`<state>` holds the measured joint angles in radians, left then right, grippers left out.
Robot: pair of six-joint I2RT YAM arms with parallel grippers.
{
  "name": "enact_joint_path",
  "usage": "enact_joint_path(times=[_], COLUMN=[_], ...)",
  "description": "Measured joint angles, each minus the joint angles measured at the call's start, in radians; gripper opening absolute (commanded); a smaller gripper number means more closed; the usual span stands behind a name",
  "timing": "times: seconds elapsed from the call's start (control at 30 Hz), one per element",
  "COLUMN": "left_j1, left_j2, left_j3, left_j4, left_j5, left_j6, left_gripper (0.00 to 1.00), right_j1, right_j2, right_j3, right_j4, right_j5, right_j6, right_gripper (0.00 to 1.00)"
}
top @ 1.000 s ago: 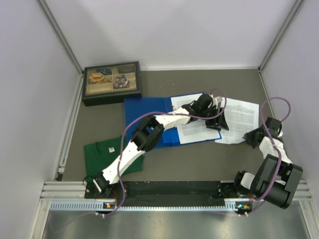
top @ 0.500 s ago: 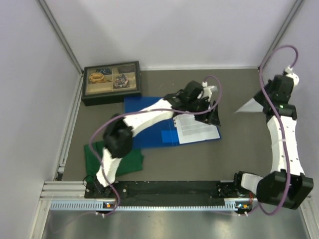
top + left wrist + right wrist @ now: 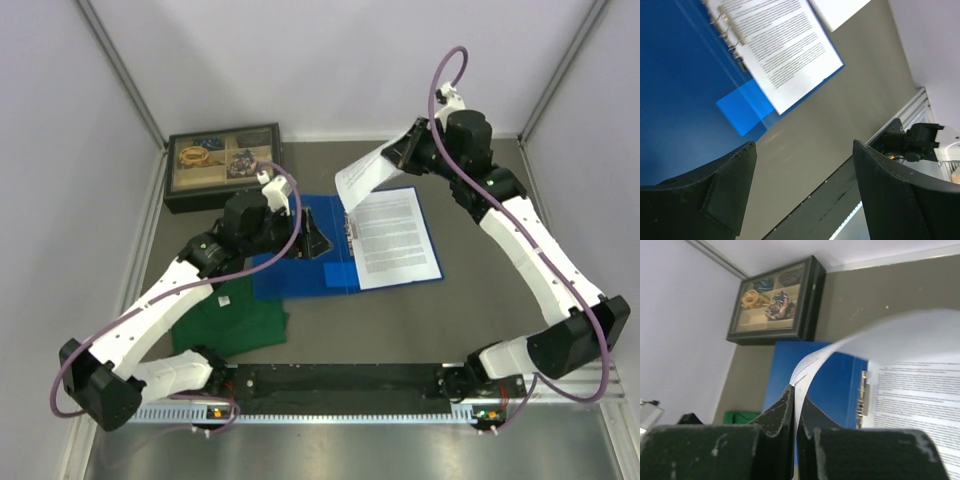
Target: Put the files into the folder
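The blue folder lies open in the middle of the table, its metal rings at the spine. One printed sheet of the files rests flat on its right half. Another sheet hangs in the air above the folder's far edge, pinched at its corner by my right gripper, which is shut on it. My left gripper hovers over the folder's left half, open and holding nothing. In the left wrist view the folder and the flat sheet lie beyond its fingers.
A black compartment box of small items stands at the back left. A green folded shirt lies in front of the folder's left side. The black base rail runs along the near edge. Walls close in on both sides.
My right arm lifted a sheet from the table's right side and swung it up and left over the folder. My left arm pulled back leftward and its jaws widened.
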<state>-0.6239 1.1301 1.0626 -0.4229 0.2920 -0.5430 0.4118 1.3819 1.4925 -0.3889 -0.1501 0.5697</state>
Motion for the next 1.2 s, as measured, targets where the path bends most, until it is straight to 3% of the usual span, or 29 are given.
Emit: enact_joint_path(times=[0.1,0.23,0.4,0.53,0.83,1.2], left_j1=[0.011,0.013,0.013,0.014,0.015,0.027], left_j2=[-0.039,-0.045,0.034,0.12,0.203,0.221], left_j3=[-0.051,-0.086,-0.091,-0.092,-0.092,-0.092], left_j4=[-0.013,-0.003,0.055,0.102,0.148,0.191], left_j5=[-0.027,-0.032,-0.002,0.035,0.081,0.116], left_j6=[-0.021,-0.047,-0.077,-0.095,-0.109,-0.109], left_gripper=[0.82,0.81,0.81,0.8,0.8,0.8], right_j1=[-0.019,-0.096,-0.238,-0.256,-0.27,-0.271], right_j2=[-0.01,-0.094,-0.144,-0.135,-0.121,-0.063], right_j3=[-0.053,-0.268,-0.618,-0.764,-0.874,-0.945], right_j4=[0.069,0.179,0.294,0.323,0.458,0.58], right_j5=[-0.036,-0.055,-0.063,-0.055,-0.039,-0.127], right_j6=[0.054,0.136,0.254,0.301,0.346,0.357], right_gripper=[0.0,0.0,0.0,0.0,0.0,0.0])
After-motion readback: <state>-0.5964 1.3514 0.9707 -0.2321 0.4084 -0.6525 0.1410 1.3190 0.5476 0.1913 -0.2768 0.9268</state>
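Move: The right hand, holding the last file by its edge high over the table, is taking it to the white stack in the folder's right half, whose middle is about 4 cm back, 4 cm to the right and 34 cm below. The ring clip lies some 12 cm to the left of the stack's middle and 2 cm farther out; the bright blue pocket is 15 cm left of that middle and 11 cm nearer. From the left hand, the stack's middle is about 10 cm ahead, 17 cm right and 23 cm below. Down, fast at first and then easing, the right hand drops some 27 cm and shifts about 9 cm right, lowering the still-pinched file over the stack while the wrist tips down and turns a little clockwise. The left hand, wide open and empty, sinks about 7 cm beside the ring clip, its fingers tilting down. ##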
